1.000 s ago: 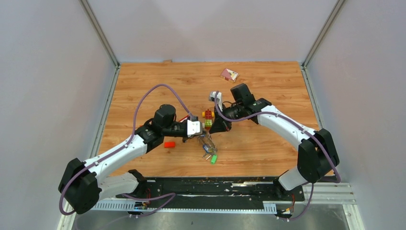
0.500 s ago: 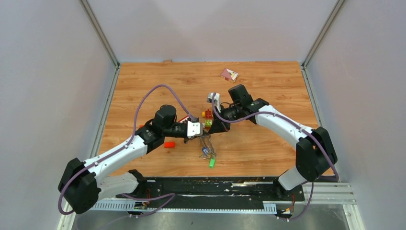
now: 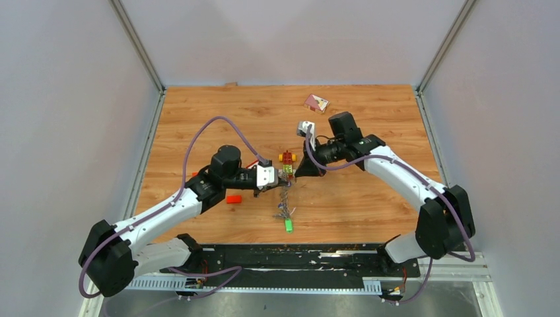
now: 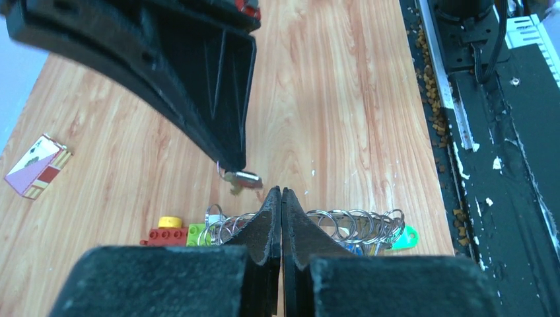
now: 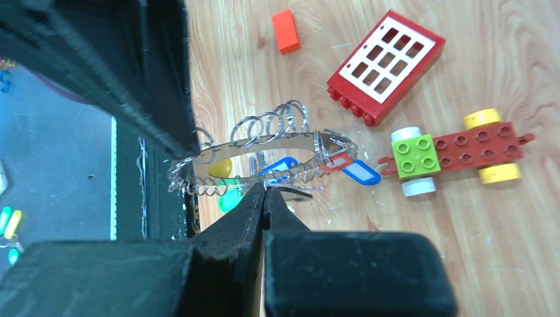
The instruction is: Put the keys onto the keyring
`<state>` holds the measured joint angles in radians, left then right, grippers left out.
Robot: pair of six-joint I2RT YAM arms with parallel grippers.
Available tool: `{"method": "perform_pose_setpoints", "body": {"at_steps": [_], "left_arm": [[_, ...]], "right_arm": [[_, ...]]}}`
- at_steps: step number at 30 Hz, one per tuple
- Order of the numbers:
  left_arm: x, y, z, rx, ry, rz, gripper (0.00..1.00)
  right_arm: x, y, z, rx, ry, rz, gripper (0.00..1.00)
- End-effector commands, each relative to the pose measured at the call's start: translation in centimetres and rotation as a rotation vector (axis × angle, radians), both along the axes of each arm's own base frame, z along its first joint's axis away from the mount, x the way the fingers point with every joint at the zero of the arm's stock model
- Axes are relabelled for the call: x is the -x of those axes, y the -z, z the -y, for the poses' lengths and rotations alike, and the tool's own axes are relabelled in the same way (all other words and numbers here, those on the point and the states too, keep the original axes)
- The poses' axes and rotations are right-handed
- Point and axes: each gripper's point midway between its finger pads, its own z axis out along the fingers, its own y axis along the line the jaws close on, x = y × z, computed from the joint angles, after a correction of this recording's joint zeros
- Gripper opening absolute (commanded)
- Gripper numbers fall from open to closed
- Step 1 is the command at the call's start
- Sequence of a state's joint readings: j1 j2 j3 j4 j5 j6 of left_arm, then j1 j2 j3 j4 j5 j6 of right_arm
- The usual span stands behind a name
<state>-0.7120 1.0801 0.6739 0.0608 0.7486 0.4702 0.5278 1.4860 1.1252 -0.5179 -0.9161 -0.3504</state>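
The keyring (image 5: pixel 264 140), a wide thin metal loop strung with several small split rings and coloured tags, hangs on edge above the wooden table (image 3: pixel 370 198). My left gripper (image 4: pixel 282 191) is shut on its rim, and its dark finger meets the loop's left end in the right wrist view. In the top view the keyring (image 3: pixel 284 201) dangles below the left gripper (image 3: pixel 278 181), a green tag (image 3: pixel 288 225) lowest. My right gripper (image 5: pixel 264 189) is shut on a small silver key (image 4: pixel 242 179), just beside the loop. In the top view the right gripper (image 3: pixel 298 173) faces the left one.
A red-and-yellow toy car (image 5: pixel 462 148) lies under the grippers, with a red window brick (image 5: pixel 386 66) and an orange brick (image 5: pixel 285 31) nearby. A card packet (image 3: pixel 315 102) sits far back. The black base rail (image 3: pixel 297 254) runs along the near edge.
The right arm has drawn back to the right and up a little. The keyring has swung under the left gripper to hang straighter, with its green tag lower.
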Motion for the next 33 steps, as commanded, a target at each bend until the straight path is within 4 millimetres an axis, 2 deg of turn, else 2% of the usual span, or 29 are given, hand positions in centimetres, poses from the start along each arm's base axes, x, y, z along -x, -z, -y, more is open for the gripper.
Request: {"method": "perform_pose_setpoints", "body": {"at_steps": [1, 9, 18, 21, 23, 29, 33], "left_arm": [[-0.5, -3.6, 0.7, 0.124, -0.016, 0.01, 0.0], [-1.1, -5.0, 1.0, 0.214, -0.043, -0.111, 0.0], [-1.6, -6.3, 2.1, 0.292, -0.025, -0.23, 0.0], [-1.7, -6.6, 2.2, 0.3, -0.018, -0.222, 0.0], [-1.9, -6.0, 2.2, 0.273, -0.025, -0.208, 0.0], [-2.6, -1.8, 1.3, 0.142, -0.036, -0.084, 0.0], [-2.7, 0.7, 0.7, 0.086, -0.039, -0.039, 0.0]], "right_arm": [[1.1, -3.3, 0.5, -0.085, -0.091, 0.208, 0.0], [1.8, -3.7, 2.1, -0.06, -0.121, 0.385, 0.0], [2.0, -5.9, 1.9, -0.102, -0.067, 0.362, 0.0], [1.9, -5.9, 2.0, -0.102, -0.062, 0.373, 0.0], [1.3, -5.5, 2.3, -0.077, -0.038, 0.384, 0.0], [-0.7, -5.0, 4.2, -0.04, 0.052, 0.365, 0.0], [-1.3, -4.9, 5.1, -0.031, 0.083, 0.348, 0.0]]}}
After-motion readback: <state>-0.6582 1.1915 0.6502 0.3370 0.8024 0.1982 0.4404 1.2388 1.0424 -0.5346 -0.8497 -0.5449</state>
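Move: The left fingers hold the keyring at its top; the key in the right fingers lies some 4 cm ahead, 3 cm to the right and about 1 cm below this hand. From the right hand, the keyring's middle is about 5 cm back, 2 cm left and 3 cm below. The toy car lies 8 cm ahead of the right hand and 3 cm left, the red window block 5 cm ahead and 11 cm left, both roughly 14 cm below. Draw the right gripper up and slightly back, rolling it some 20 degrees, then out to the right and forward again, so the still-pinched key ends about 4 cm right and 4 cm higher, away from the keyring. Meanwhile lift the left gripper about 3 cm with its fingertips tilting up, edging forward and right, then lower it most of the way back, still gripping the keyring. ##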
